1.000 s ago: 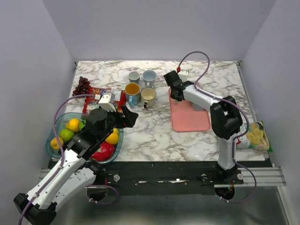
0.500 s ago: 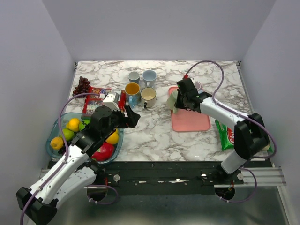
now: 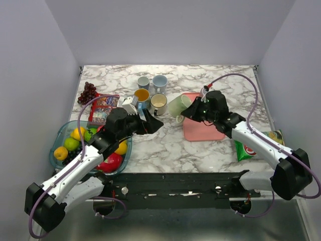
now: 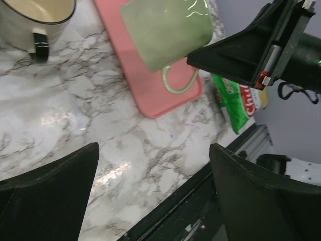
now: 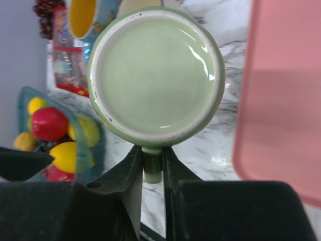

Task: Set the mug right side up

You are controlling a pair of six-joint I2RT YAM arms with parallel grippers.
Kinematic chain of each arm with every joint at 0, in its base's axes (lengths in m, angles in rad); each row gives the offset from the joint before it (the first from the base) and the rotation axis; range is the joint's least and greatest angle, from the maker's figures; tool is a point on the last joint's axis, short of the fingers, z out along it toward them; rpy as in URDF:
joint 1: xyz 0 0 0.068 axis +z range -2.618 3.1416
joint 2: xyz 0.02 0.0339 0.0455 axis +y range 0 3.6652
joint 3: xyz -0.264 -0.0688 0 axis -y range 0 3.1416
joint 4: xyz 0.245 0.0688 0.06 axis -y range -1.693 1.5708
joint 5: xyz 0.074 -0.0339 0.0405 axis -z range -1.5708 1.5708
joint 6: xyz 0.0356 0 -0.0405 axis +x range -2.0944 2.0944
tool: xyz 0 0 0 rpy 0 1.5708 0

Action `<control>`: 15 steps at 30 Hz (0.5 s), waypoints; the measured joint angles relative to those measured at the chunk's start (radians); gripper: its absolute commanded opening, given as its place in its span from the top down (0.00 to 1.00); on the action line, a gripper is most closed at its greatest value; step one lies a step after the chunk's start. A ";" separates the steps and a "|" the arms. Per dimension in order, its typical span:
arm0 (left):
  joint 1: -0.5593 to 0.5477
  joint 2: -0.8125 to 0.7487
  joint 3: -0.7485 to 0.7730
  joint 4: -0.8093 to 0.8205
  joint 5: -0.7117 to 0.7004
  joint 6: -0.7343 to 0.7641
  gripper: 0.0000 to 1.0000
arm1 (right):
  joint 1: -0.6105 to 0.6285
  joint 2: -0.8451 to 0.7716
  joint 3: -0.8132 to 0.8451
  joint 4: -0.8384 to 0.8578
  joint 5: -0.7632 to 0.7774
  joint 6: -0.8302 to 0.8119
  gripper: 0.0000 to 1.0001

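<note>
A pale green mug hangs in the air just left of the pink tray, tipped on its side. My right gripper is shut on its handle. In the right wrist view the mug's base faces the camera, and the handle sits pinched between my right gripper's two fingers. From the left wrist the mug shows above the tray's near corner, handle downward. My left gripper is open and holds nothing, high over the marble a little left of the mug.
Several upright mugs stand behind the left gripper. A bowl of fruit sits at the front left, with grapes and a snack packet behind it. A green chips bag lies at the front right.
My right arm has carried the mug from the tray's back corner forward and left, off the tray and into the air. My left arm has reached rightward toward the table's middle.
</note>
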 measured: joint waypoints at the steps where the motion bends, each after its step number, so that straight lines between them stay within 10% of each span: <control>1: -0.001 0.008 -0.001 0.028 0.019 -0.017 0.01 | 0.000 -0.012 -0.008 0.021 -0.021 0.014 0.99; 15: -0.019 0.194 0.000 0.356 0.149 -0.180 0.04 | 0.000 -0.096 -0.102 0.412 -0.246 0.266 0.99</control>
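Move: The green mug, its handle already in the right fingers, sits with its middle about 4 cm ahead, 3 cm left and 3 cm above them. The open left gripper is some 12 cm left, 6 cm back and 3 cm above the right hand; the pink tray's middle is 9 cm ahead, 11 cm right and 15 cm below. From the left hand, the green mug lies about 10 cm ahead and 9 cm right, nearly level; the cream mug is 19 cm straight ahead, 15 cm below. Keeping its pinch on the green mug's handle, the right hand lifts it about 9 cm and carries it some 4 cm left towards the left gripper, its downward-slanting fingers tipping up nearly level. The left hand, still wide open and empty, comes about 5 cm right to meet the mug, rising a little, its fingertips tilting up and swinging slightly clockwise. ##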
